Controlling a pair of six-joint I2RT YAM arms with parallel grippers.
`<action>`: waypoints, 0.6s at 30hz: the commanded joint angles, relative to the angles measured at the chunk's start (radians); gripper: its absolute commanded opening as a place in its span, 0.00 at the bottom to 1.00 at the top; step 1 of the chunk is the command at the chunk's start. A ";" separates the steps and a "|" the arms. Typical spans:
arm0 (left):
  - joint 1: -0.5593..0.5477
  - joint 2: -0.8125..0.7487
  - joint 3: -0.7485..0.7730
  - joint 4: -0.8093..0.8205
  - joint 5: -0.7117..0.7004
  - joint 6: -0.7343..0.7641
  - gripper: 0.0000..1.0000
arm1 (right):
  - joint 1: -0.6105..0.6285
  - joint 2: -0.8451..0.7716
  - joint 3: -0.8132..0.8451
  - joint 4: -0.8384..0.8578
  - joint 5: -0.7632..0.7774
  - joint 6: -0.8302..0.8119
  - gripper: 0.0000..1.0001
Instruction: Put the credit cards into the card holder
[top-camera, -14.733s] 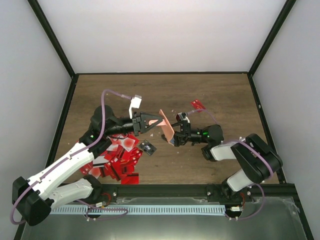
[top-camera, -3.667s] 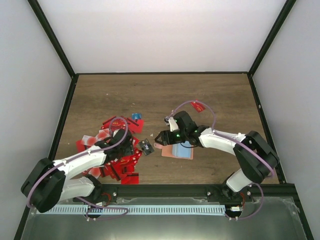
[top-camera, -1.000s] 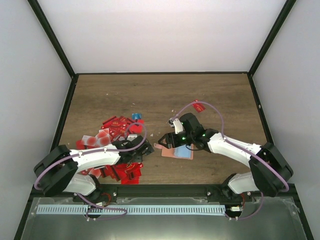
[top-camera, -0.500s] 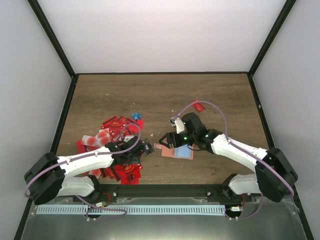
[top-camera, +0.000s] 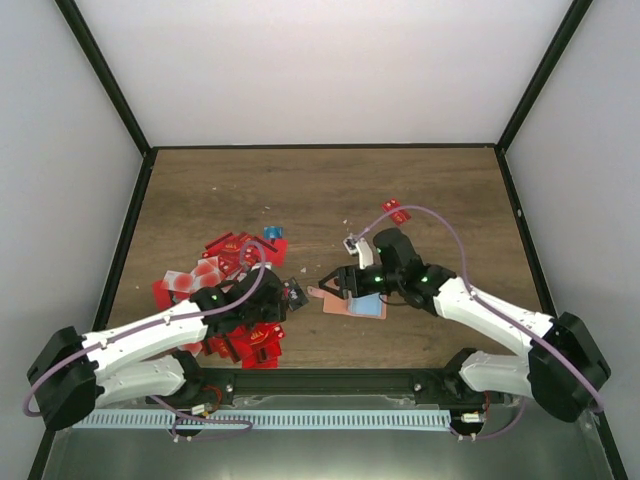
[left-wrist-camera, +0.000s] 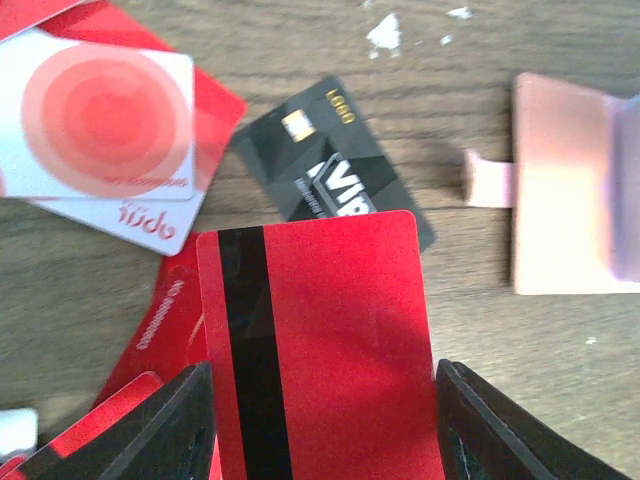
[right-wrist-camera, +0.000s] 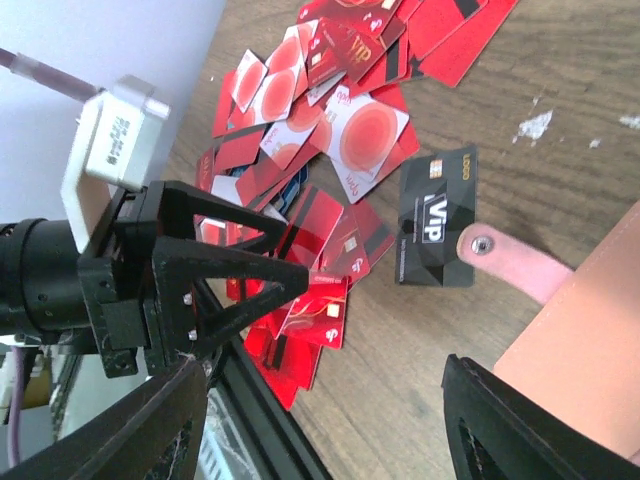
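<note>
A pile of mostly red credit cards lies at the left of the table. My left gripper is shut on one red credit card with a black stripe, held by its two long edges just left of the card holder. The salmon card holder lies flat, its light blue inside showing and its tab pointing at the left gripper. My right gripper hovers open over the holder's left edge, nothing between its fingers. A black VIP card lies between the pile and the holder.
A lone red card lies behind the right arm, and a blue card sits at the pile's far edge. White cards with pink circles lie in the pile. Small white flecks dot the wood. The black frame rail runs along the near edge.
My left gripper has come down over the pile and now has the red card in it. The right gripper has stayed over the holder.
</note>
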 joint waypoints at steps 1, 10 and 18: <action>-0.004 -0.027 0.024 0.089 0.049 0.035 0.58 | 0.005 -0.034 -0.044 0.072 -0.060 0.114 0.66; -0.012 -0.074 0.021 0.242 0.149 0.088 0.58 | 0.006 -0.001 -0.133 0.269 -0.166 0.313 0.66; -0.018 -0.101 -0.014 0.330 0.206 0.109 0.58 | 0.006 0.078 -0.108 0.347 -0.225 0.347 0.63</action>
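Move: Off to the right of the left hand, the right hand's open fingers wait about 12 cm away, 2 cm farther out and some 9 cm higher. The red card already gripped by the left hand lies from the right hand about 11 cm left, 1 cm back and 10 cm below. On the table, 7 cm below the left hand, are the card holder, about 17 cm right and level with it, and the black VIP card, 4 cm ahead and 3 cm right. Lifting the red card clear of the pile, the left hand carries it about 6 cm right and as far up towards the right gripper, its fingers swinging some 20 degrees from pointing down towards the right, grip kept. The right hand eases 2 cm back, then slightly left towards the card, rolling its still-open fingers about 15 degrees and tipping them up nearer level. ##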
